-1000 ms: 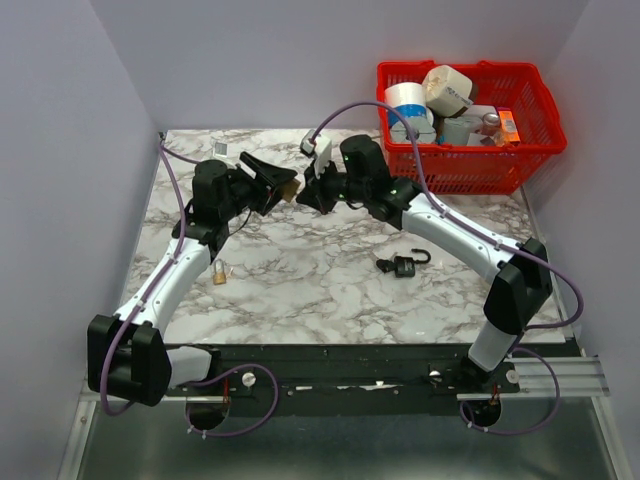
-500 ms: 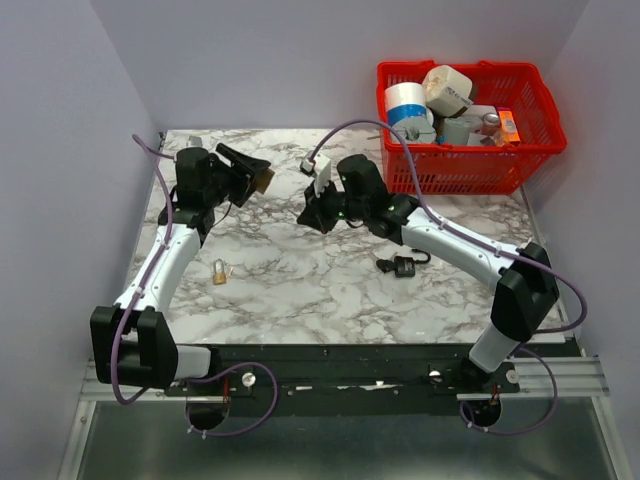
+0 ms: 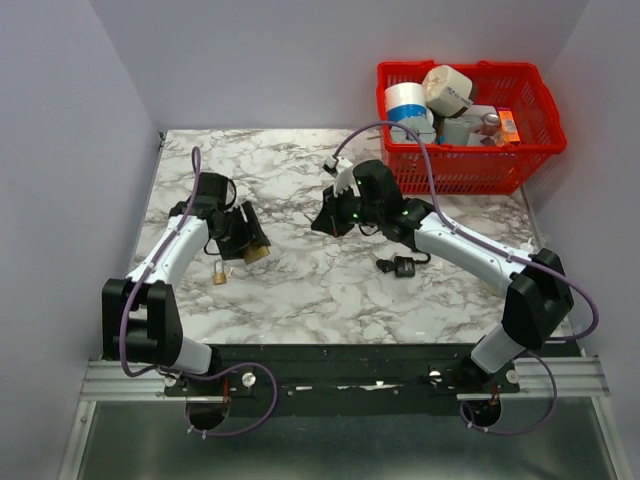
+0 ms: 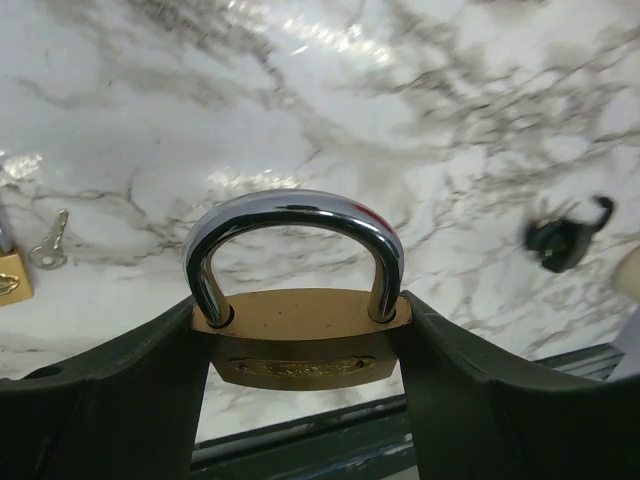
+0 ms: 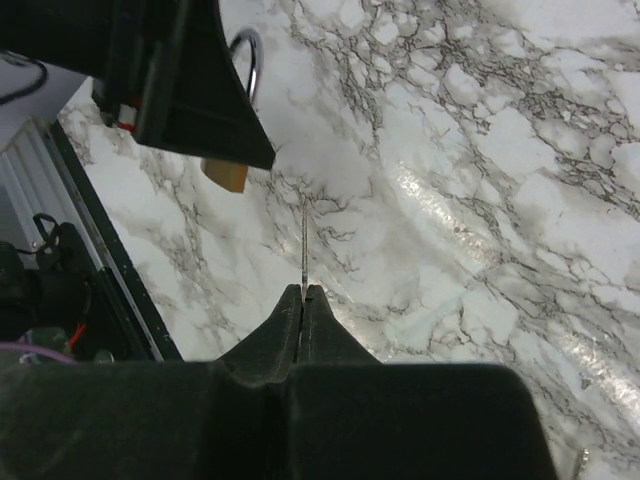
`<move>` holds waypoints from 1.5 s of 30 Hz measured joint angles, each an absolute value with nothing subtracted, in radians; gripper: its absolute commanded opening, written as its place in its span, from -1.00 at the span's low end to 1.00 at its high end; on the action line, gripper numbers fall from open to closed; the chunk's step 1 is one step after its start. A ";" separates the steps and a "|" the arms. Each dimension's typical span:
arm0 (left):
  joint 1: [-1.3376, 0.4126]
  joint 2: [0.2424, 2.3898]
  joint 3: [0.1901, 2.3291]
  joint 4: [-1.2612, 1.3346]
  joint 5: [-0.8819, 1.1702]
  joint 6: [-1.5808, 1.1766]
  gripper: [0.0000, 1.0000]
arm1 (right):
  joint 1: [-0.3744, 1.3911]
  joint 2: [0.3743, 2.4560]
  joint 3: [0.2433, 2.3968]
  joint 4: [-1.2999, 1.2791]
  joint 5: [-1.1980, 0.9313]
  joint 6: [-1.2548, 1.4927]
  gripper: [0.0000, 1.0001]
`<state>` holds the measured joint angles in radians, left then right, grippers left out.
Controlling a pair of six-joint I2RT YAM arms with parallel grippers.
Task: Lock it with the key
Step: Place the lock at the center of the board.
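A brass padlock [image 4: 300,345] with a closed steel shackle [image 4: 290,215] sits clamped by its sides in my left gripper [image 4: 300,350], low over the marble table [image 3: 300,290] at the left [image 3: 250,243]. My right gripper [image 5: 303,292] is shut on the key [image 5: 304,250]; only a thin metal blade shows, edge-on, sticking out past the fingertips. It hovers mid-table [image 3: 322,222], a hand's width right of the left gripper [image 5: 190,90]. The blade points roughly toward the held padlock [image 5: 225,173] and stands apart from it.
A small brass padlock [image 3: 219,273] with a loose silver key [image 4: 48,243] lies just near-left of the left gripper. A black padlock [image 3: 403,265], shackle open, lies under the right forearm. A red basket [image 3: 520,160] of packages stands at the back right.
The left arm has swung from the back of the table toward the near left, carrying the brass padlock lower. The right gripper has drifted slightly right, still shut on the key.
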<state>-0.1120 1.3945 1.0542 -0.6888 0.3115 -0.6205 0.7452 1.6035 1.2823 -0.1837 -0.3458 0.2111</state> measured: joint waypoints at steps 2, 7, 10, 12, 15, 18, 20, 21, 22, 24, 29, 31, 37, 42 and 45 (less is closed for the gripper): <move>-0.113 1.441 1.029 -0.717 0.299 -0.587 -1.00 | 0.745 1.606 1.279 -0.178 -0.347 0.244 -0.99; -0.137 1.483 0.989 -0.794 0.238 -0.521 -1.00 | 0.745 1.639 1.277 -0.166 -0.347 0.317 -0.99; -0.158 1.496 0.989 -0.798 0.216 -0.492 -1.00 | 0.746 1.666 1.271 -0.160 -0.347 0.363 -0.99; -0.175 1.524 0.994 -0.799 0.201 -0.475 -1.00 | 0.748 1.682 1.264 -0.157 -0.346 0.391 -0.99; -0.194 1.578 1.015 -0.803 0.175 -0.457 -0.99 | 0.755 1.703 1.255 -0.150 -0.346 0.435 -0.99; -0.213 1.635 1.046 -0.803 0.150 -0.445 -0.95 | 0.764 1.723 1.251 -0.147 -0.346 0.475 -0.99; -0.220 1.662 1.067 -0.806 0.137 -0.441 -0.94 | 0.771 1.732 1.250 -0.142 -0.346 0.493 -0.99; -0.224 1.672 1.076 -0.806 0.130 -0.439 -0.94 | 0.774 1.736 1.250 -0.137 -0.346 0.498 -0.99; -0.227 1.685 1.086 -0.806 0.120 -0.437 -0.90 | 0.777 1.739 1.250 -0.134 -0.346 0.502 -0.99; -0.231 1.702 1.095 -0.803 0.106 -0.434 -0.88 | 0.782 1.744 1.249 -0.128 -0.346 0.510 -0.99; -0.231 1.727 1.095 -0.810 0.072 -0.432 -0.85 | 0.791 1.750 1.238 -0.118 -0.346 0.531 -0.99; -0.231 1.733 1.095 -0.810 0.059 -0.430 -0.82 | 0.792 1.757 1.237 -0.115 -0.346 0.535 -0.99; -0.231 1.756 1.099 -0.813 0.040 -0.429 -0.68 | 0.792 1.764 1.237 -0.102 -0.346 0.544 -0.99; -0.231 1.764 1.106 -0.819 0.034 -0.427 -0.34 | 0.792 1.764 1.232 -0.097 -0.345 0.550 -0.99; -0.233 1.766 1.108 -0.822 0.032 -0.427 -0.19 | 0.792 1.764 1.229 -0.097 -0.345 0.550 -0.99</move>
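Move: The left hand already grips the large lock; the bare marble it is taken to lies about 3 cm back, 2 cm left and 12 cm below. On the table, the small lock is some 3 cm back and 9 cm left of the hand, with a small key 3 cm back and 6 cm left. From the right hand, that marble spot is roughly 14 cm left, 2 cm back and 20 cm below. Left hand lowers the held lock about 11 cm beside the small lock, fingers turning downward; right sinks 7 cm. ##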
